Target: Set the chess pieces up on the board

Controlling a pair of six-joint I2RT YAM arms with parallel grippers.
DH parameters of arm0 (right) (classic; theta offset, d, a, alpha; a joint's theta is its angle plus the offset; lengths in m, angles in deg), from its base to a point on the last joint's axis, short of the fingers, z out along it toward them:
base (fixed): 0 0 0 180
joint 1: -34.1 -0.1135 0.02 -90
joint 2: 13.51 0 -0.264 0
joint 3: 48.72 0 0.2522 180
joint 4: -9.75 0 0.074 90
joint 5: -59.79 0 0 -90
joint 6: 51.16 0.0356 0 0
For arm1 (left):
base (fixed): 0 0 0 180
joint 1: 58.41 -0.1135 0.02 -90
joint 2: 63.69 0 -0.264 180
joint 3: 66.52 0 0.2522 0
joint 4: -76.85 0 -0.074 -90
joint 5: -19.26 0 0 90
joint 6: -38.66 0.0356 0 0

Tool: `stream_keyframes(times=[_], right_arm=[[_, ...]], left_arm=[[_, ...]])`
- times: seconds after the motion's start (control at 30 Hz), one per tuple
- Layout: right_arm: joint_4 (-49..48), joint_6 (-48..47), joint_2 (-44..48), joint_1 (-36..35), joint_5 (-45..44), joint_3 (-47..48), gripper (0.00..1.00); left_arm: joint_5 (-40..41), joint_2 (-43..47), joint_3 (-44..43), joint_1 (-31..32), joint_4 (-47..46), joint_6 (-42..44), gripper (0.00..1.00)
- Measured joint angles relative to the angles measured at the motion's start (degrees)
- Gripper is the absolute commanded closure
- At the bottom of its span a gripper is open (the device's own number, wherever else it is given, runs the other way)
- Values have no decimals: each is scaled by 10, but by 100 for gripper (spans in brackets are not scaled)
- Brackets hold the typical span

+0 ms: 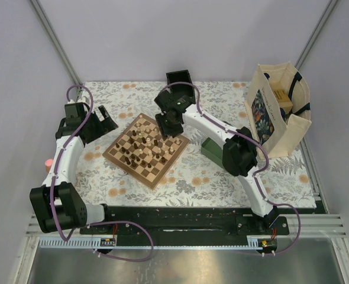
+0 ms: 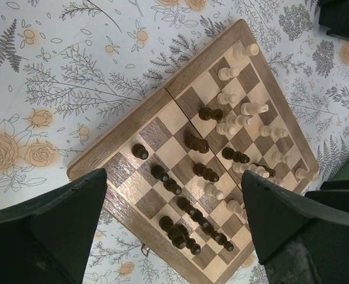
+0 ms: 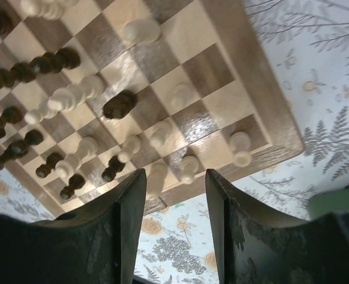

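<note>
The board (image 1: 154, 168) lies turned like a diamond on the floral cloth. Cream and dark chess pieces (image 1: 144, 147) stand scattered over its middle squares. My right gripper (image 3: 175, 192) hovers open over the board's edge, nothing between its fingers. Cream pieces (image 3: 190, 168) stand on the edge squares just beyond its tips. My left gripper (image 2: 173, 177) hangs wide open above the board (image 2: 162, 127), off to its left side in the top view, gripping nothing. Dark pieces (image 2: 180, 235) crowd the near corner there, and cream pieces (image 2: 233, 121) lie farther off.
A small black box (image 1: 179, 80) sits at the table's back. A cloth tote bag (image 1: 278, 109) stands at the right. A green tray (image 1: 212, 149) lies partly under the right arm. Something small and pink (image 1: 47, 164) sits at the left edge.
</note>
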State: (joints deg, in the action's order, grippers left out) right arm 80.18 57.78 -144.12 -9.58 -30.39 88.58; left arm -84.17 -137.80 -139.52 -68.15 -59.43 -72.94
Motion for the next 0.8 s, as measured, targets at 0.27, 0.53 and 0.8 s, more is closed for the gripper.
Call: stream_keyframes(times=[0.27,0.53,0.8], right_arm=[[17,-3,9,-33,16,-10,47],[15,-3,48,-38,29,-73,48],[12,-7,48,-38,39,-80,49]], left_arm=[[0,0,0,0,0,2,1],[0,0,0,0,1,2,1],[0,-4,-3,0,2,2,1]])
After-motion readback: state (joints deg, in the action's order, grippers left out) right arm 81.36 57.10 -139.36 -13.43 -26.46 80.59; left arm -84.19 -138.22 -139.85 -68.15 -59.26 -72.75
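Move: Behind the half-open right hand, about 6 cm back, 1 cm left and 4 cm down, stands a tall white piece on the board's near-right edge, beside the fold. A small white piece stands roughly 4 cm straight back from the hand, a dark piece about 9 cm back and 3 cm left, and the white corner piece 1 cm ahead and 4 cm right. From the left hand the tall white piece is some 24 cm right, 7 cm back and 11 cm down. Sweeping back about 6 cm at nearly level height, the empty right hand leaves the white corner piece and comes over the tall white piece beside the fold. It veers about 1.5 cm left at first, then eases back right and slows almost to a stop. The wrist tips and turns counter-clockwise by some 5 degrees, the fingers staying half open, touching nothing. ##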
